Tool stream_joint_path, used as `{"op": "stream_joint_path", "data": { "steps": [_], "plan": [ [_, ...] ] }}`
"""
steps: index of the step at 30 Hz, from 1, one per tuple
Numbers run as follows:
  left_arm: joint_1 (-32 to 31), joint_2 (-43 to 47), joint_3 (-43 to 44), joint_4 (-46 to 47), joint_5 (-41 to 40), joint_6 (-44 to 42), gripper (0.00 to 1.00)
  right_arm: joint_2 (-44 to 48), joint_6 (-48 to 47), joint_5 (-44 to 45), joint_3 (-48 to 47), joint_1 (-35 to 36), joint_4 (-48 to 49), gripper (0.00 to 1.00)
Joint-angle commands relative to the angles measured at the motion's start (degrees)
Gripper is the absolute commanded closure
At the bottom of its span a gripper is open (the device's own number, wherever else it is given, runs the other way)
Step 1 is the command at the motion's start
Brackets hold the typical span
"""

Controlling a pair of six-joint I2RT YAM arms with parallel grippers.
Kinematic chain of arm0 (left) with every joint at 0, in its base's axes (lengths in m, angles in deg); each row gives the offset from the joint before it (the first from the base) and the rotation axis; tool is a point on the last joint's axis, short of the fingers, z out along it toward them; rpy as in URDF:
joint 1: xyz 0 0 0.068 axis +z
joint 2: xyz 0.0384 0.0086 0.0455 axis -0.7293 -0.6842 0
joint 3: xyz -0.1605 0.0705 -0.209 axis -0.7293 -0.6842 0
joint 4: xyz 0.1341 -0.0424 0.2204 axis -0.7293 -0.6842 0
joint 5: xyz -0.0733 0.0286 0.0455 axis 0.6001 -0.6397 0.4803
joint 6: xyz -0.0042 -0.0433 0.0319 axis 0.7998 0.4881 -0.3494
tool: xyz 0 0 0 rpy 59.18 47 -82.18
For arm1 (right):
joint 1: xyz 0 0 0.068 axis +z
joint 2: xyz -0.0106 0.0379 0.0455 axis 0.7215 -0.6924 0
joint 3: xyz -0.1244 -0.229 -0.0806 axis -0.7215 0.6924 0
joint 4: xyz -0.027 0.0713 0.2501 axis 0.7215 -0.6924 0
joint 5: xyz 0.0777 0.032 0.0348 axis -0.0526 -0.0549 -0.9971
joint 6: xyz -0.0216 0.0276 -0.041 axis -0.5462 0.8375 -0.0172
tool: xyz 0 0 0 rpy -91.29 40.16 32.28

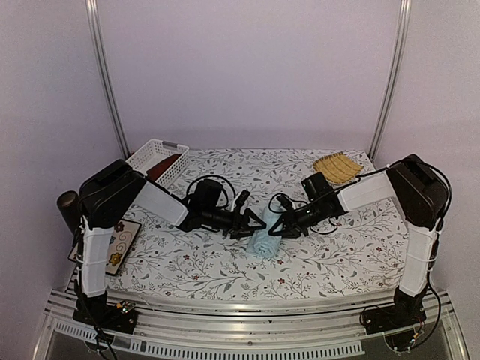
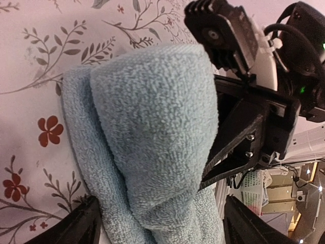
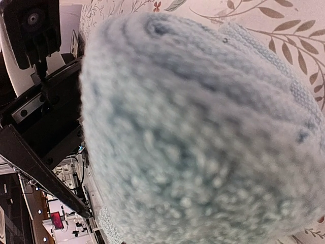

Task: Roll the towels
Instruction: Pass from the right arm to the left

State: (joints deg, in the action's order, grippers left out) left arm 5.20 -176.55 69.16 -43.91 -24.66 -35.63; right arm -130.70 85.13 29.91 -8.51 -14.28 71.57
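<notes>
The light blue towel (image 1: 263,240) lies rolled into a thick bundle at the middle of the floral table. Seen from the left wrist, the towel (image 2: 152,117) fills the gap between my left gripper's (image 2: 161,226) wide-spread fingers (image 2: 84,226), which straddle the roll, open. My right gripper (image 1: 282,224) meets the roll's middle from the right. Its dark finger (image 2: 228,152) lies against the cloth and it looks shut on it. In the right wrist view the blurred towel (image 3: 203,137) hides the fingers. The rust-red towel (image 1: 166,167) lies in a white basket (image 1: 150,156) at the back left.
A yellow bamboo mat (image 1: 337,168) lies at the back right. A patterned card (image 1: 115,245) and a dark cylinder (image 1: 68,209) sit at the left edge beside the left arm. Both arms crowd the table's middle.
</notes>
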Motion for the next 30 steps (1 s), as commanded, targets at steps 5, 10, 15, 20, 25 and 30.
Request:
{"op": "stream_joint_path", "data": {
  "steps": [5, 10, 15, 20, 25, 30],
  "plan": [
    [-0.47, -4.67, -1.30, -8.70, -3.20, 0.46, 0.25, -1.98, -1.49, -2.15, -2.03, -0.34, -0.06, 0.87],
    [-0.54, -5.37, -1.09, -6.66, -2.12, 1.23, 0.35, -2.78, -1.70, -3.77, -2.90, -0.33, 0.17, 0.87],
    [-0.81, -6.59, -0.17, -5.52, -1.25, 2.16, 0.38, -3.30, -2.04, -4.61, -3.67, -0.34, 0.33, 0.86],
    [-0.77, -7.32, 0.21, -3.53, 0.41, 3.11, 0.65, -3.96, -2.26, -5.01, -4.39, -0.34, 0.23, 0.84],
    [-0.75, -7.18, 0.35, -3.28, 1.25, 3.39, 0.99, -4.02, -2.69, -5.08, -4.73, -0.35, -0.39, 0.82],
    [-0.44, -5.05, -0.42, -2.09, 2.29, 4.38, 1.00, -1.42, -3.52, -5.12, -4.96, -0.43, -2.05, 0.49]
  ]
}}
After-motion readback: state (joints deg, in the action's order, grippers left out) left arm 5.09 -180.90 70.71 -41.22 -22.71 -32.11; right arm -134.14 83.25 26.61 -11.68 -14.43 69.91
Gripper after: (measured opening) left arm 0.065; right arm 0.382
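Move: The light-blue rolled towel stands between my hands: its middle is about 3 cm to the right of my left hand point, 1 cm nearer me and roughly 1 cm below. My right gripper, which already pinches it, is some 5 cm to the right of my left hand, with the roll's middle about 2 cm to its left and 1 cm lower. The white basket lies far off, about 24 cm ahead and 32 cm left of my left hand. I lower my left hand about 2 cm, nearly straight down, while its open fingers shut from wide to almost fully closed, pinching the waist of the rolled towel. My right hand keeps its grip beside it, easing scarcely 1 cm to the left, and only at the very end starts to open its fingers, to about a third. ##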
